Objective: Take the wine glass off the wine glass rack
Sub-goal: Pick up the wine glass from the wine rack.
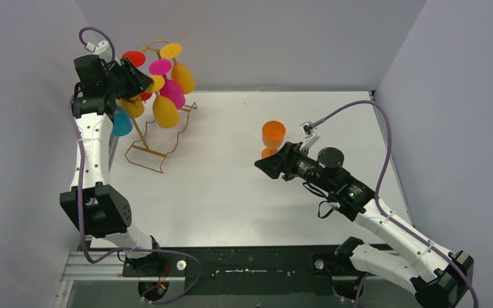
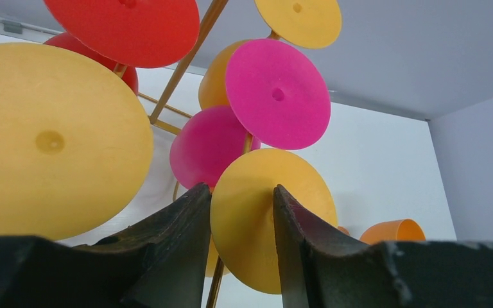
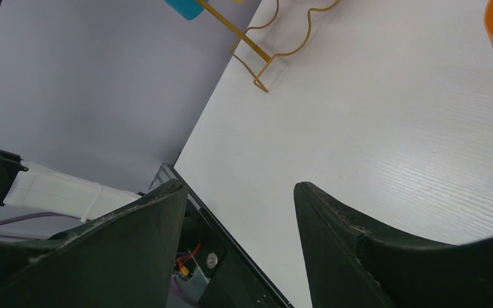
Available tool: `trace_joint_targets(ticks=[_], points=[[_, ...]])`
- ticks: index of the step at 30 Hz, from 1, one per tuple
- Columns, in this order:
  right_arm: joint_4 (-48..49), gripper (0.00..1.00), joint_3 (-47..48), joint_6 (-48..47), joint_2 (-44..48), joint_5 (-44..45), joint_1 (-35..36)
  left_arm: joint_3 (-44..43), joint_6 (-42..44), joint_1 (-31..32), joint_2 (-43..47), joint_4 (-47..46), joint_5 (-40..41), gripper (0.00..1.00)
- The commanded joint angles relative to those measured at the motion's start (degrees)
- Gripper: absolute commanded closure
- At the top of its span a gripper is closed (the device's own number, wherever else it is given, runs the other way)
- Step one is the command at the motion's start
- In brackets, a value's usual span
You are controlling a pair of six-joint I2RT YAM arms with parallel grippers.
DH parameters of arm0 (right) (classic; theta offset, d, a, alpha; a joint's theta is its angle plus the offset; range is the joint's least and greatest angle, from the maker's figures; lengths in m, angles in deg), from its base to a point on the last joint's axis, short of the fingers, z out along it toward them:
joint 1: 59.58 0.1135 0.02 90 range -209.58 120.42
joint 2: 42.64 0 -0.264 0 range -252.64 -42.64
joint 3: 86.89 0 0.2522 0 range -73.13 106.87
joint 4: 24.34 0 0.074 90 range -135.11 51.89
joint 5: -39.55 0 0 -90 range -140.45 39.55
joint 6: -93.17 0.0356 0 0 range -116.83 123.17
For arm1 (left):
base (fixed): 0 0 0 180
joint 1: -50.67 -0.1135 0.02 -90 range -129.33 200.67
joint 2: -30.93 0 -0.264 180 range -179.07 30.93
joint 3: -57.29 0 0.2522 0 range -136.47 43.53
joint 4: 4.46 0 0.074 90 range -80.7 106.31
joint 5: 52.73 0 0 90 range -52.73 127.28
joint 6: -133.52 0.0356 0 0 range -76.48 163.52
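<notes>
The gold wire wine glass rack (image 1: 146, 153) stands at the far left of the table, with several coloured plastic wine glasses hanging upside down from it. My left gripper (image 1: 146, 80) is up at the rack's top, its tips right at the round foot of a yellow wine glass (image 1: 165, 110). In the left wrist view that yellow foot (image 2: 257, 218) faces the camera just beyond the gripper (image 2: 241, 187). It is wider than the gap between the jaws, which stand apart. My right gripper (image 1: 260, 165) hovers open and empty over mid-table.
An orange glass (image 1: 273, 135) stands upright on the table just behind my right gripper. Red (image 2: 128, 25), magenta (image 2: 277, 93) and large yellow (image 2: 51, 141) feet crowd round the left gripper. A teal wine glass (image 1: 122, 122) hangs by the left arm. Walls close in on the left, back and right.
</notes>
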Motion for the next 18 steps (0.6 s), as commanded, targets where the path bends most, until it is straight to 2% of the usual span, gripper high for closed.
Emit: trace_joint_targets(ticks=[1,18], points=[[3.72,0.37,0.55,0.56,0.53,0.01,0.48,1.03,-1.24,-0.07,-0.29,3.99,-0.15,0.65],[3.51,0.37,0.51,0.75,0.43,0.19,0.48,1.36,-2.37,-0.48,1.55,2.83,0.18,0.91]])
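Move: Just ahead of the left hand, almost between its open fingers, is the foot of the near yellow wine glass, roughly 1 cm forward, 2 cm right and 1 cm down; its bowl hangs below. The magenta glass's foot lies about 8 cm ahead and 3 cm right, the red one 8 cm ahead and 5 cm left. From the idle right hand, the yellow foot is some 29 cm forward, 34 cm left and 5 cm up. Closing its fingers from about two-fifths open to nearly shut, the left hand pinches the upturned foot of the near yellow wine glass between the pads. It otherwise holds its place at first, still pointing forward and slightly down, then eases straight up about 1 cm with the foot gripped. ##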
